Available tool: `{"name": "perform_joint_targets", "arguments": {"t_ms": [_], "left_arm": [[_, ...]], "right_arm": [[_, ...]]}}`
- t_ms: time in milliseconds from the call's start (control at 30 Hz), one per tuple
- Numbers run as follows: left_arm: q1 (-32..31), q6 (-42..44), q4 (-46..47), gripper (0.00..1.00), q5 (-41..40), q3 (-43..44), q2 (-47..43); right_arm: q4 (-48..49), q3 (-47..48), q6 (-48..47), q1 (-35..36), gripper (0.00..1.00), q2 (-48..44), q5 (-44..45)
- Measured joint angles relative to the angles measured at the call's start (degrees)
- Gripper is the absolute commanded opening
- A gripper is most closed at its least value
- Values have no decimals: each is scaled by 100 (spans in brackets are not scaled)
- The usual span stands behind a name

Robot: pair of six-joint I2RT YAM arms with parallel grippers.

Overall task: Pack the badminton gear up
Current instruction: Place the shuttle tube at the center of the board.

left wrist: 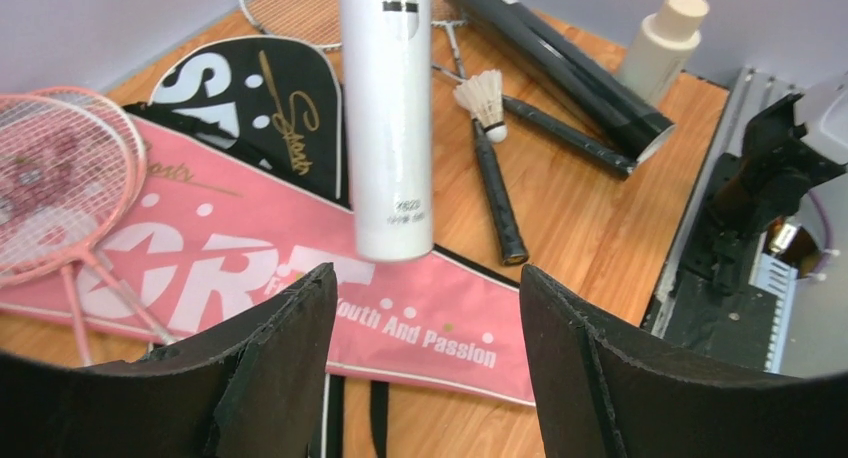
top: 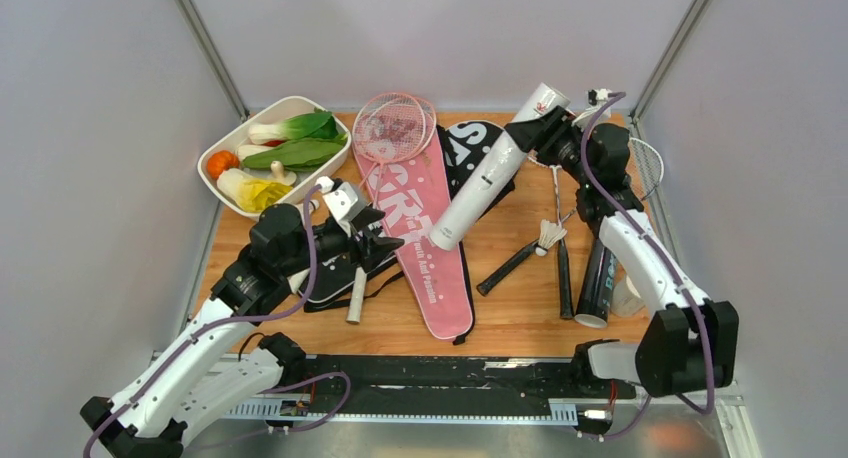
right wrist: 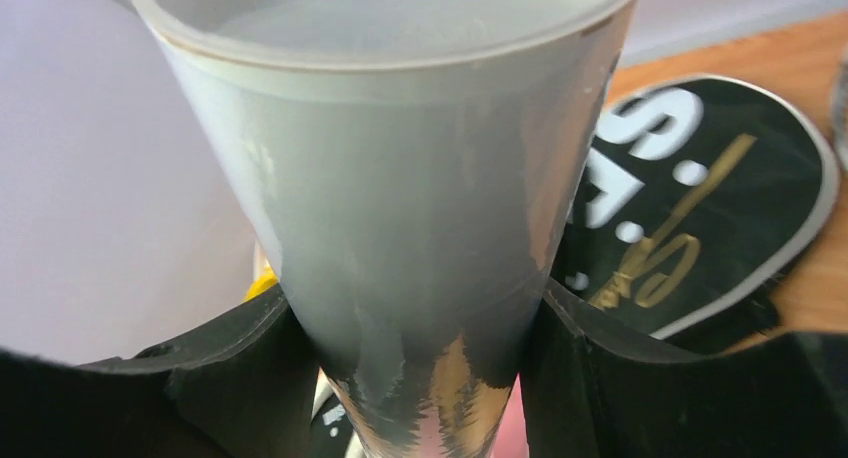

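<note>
My right gripper [top: 528, 135] is shut on a long white tube [top: 490, 178] near its upper end and holds it slanted above the covers; in the right wrist view the tube [right wrist: 400, 178] fills the gap between the fingers. My left gripper [left wrist: 425, 278] is open and empty, hovering over the pink "SPORT" cover [left wrist: 420, 318], just short of the tube's lower end [left wrist: 390, 128]. A black cover [top: 470, 143] lies beside the pink one. A pink racket [top: 392, 128] rests on the pink cover. A white shuttlecock [top: 550, 235] lies on black racket handles [top: 515, 265]. A black tube [top: 597, 283] lies at the right.
A white dish of vegetables [top: 275, 153] stands at the back left. A small white bottle with a tan cap [left wrist: 665, 33] stands by the black tube. A silver racket head [top: 650, 163] lies behind the right arm. Grey walls close in the wooden table [top: 520, 318].
</note>
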Motion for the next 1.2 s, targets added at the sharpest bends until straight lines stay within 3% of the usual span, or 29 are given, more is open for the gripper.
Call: {"name": "perform_joint_targets", "arguments": {"t_ms": [133,300,433,600,900,1200], "left_arm": [[0,308,-173,74,-317,-26,-83],[0,522,-149,74,-828,-428,-431],[0,627,-76,74,-1025,-817,-761],[0,704,26,74,-1158,-874,-870],[0,728,87,74,-1307,-874,-879],[0,730,85,74,-1325,-874,-898]], "right_arm": [[-393,221,52,-726,36,713,-365],[-1113,802,50,-1453,40,2065,-966],[-1851,1410,-83,-1816,49,3001,-1075],[-2463,2035,-85,-1926,72,3716,-1086],[-3235,2616,-555,-2026,99,3886,-457],[-4264,2747,-1593,-2151,100,3141,1237]]}}
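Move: The right hand holds the white shuttle tube near its far end; the tube's place on the board is centred about level with this hand, some 7 cm to its right and 21 cm below. On that board level, the black bag's head is about 12 cm ahead, the shuttlecock roughly 13 cm back and 18 cm right, and the dark tube's middle some 16 cm back and 31 cm right. From the left hand, that place lies roughly 26 cm ahead, 31 cm right and 20 cm below. The right fingers keep their grip on the shuttle tube and carry it down about 21 cm, also right and forward, onto the board beside the black bag, tipping down some 40 degrees. They then open wide and let go, and the hand backs off rightward and slightly up, turning clockwise. The open, empty left hand draws about 5 cm to its left and down. ##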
